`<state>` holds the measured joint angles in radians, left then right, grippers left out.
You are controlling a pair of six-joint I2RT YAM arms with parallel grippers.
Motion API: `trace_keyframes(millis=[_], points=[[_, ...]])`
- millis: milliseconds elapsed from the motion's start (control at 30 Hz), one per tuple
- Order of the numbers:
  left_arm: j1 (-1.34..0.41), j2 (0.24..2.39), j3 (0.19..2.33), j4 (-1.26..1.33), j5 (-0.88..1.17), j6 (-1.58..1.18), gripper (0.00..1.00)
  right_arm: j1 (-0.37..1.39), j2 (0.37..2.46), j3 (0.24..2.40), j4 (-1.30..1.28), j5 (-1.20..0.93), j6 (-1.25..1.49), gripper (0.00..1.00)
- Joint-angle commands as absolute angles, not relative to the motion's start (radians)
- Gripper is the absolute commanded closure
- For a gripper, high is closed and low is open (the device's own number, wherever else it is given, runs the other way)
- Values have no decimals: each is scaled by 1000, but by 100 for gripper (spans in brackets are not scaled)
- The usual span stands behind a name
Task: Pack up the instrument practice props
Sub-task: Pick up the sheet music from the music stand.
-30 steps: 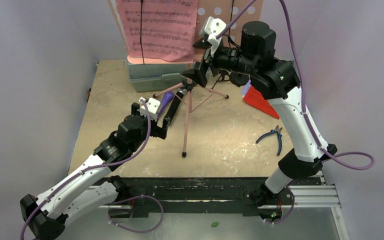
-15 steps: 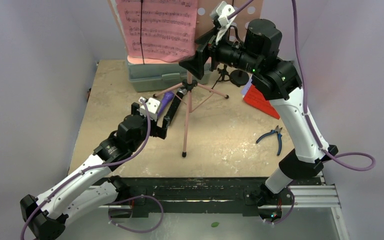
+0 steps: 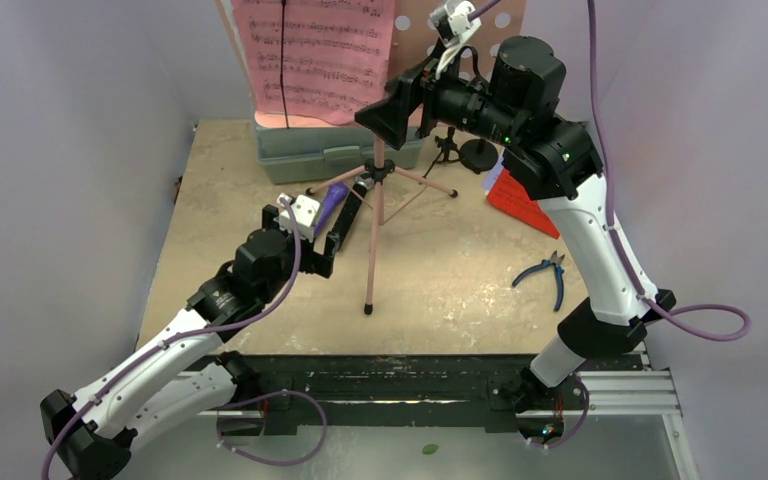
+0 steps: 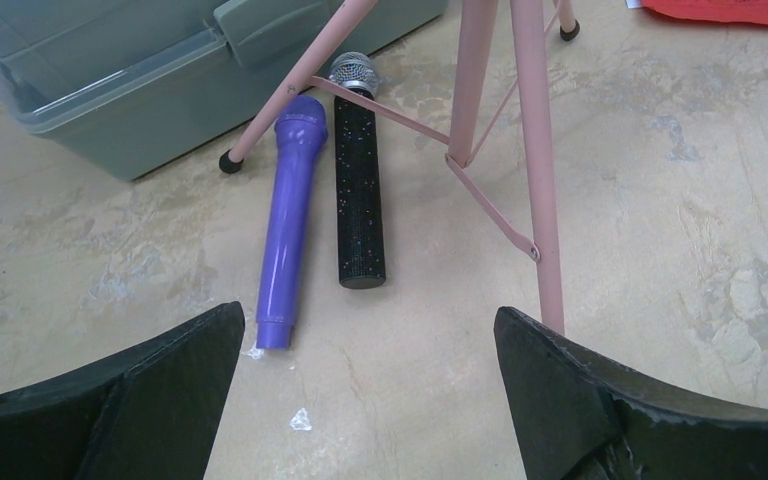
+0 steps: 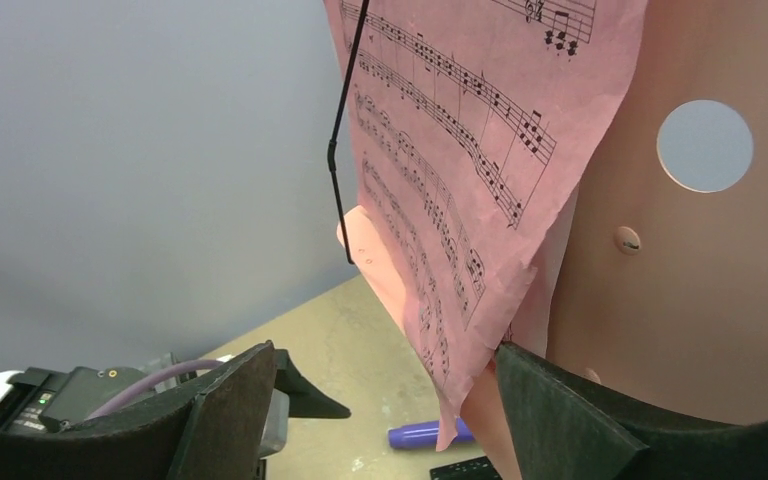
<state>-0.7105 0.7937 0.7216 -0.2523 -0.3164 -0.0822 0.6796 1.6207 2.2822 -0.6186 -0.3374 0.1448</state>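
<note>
A pink tripod (image 3: 375,215) stands mid-table and carries a perforated pink tray (image 3: 430,20). A pink sheet-music page (image 3: 315,55) leans on the tray. My right gripper (image 3: 390,105) is raised at the page's lower right corner. In the right wrist view its jaws (image 5: 385,375) stand open, and the page (image 5: 460,180) hangs between them, close to the right finger. A purple microphone (image 4: 285,220) and a black silver-headed microphone (image 4: 358,190) lie side by side under the tripod. My left gripper (image 4: 370,340) hovers open just short of them. A red sheet (image 3: 520,200) lies on the table at the right.
A grey-green plastic case (image 3: 330,150) sits behind the tripod under the page. Small black mic mounts (image 3: 447,150) stand beside it. Blue-handled pliers (image 3: 552,275) lie at the right. A tripod leg (image 4: 540,200) runs beside my left gripper's right finger. Walls close in on both sides.
My right gripper has turned almost in place at the page's lower corner, and its jaws have narrowed a little. The left arm has not moved.
</note>
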Motion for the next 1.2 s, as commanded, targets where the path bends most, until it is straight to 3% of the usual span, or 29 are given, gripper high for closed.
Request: trace_keyframes(millis=[0,133,467,733,1167], points=[[-701,788,721,-225,-301,-64,4,677,1618,2298,-577,-370,186,19],[-701,789,721,-226,-301,-65,4,664,1630,2313,-570,-375,205,27],[-699,790,721,-225,-298,-66,4,647,1681,2361,-544,-372,233,28],[-694,794,721,-224,-290,-66,5,647,1697,2395,-539,-413,201,47],[-691,796,721,-224,-286,-68,5,647,1750,2472,-525,-358,168,56]])
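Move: The pink sheet music leans on the stand with its middle about 10 cm left of the right hand, 5 cm ahead and some 8 cm above; its loose lower right corner is only about 3 cm left, 1 cm ahead and 2 cm lower. The stand's back plate centres about 7 cm ahead, neither left nor right, 8 cm up; the black page holder stands roughly 14 cm left, 4 cm ahead, 6 cm up. From the idle left hand, the sheet lies about 9 cm ahead, 8 cm right, 38 cm above. With the sheet's lower right corner between its open fingers, the far finger on the back-plate side, the right hand edges forward about 2.5 cm and a little left. It then lifts some 3 cm along the sheet's edge, the wrist hardly turning, while the fingers close to about half open, straddling the paper without a full pinch yet. ##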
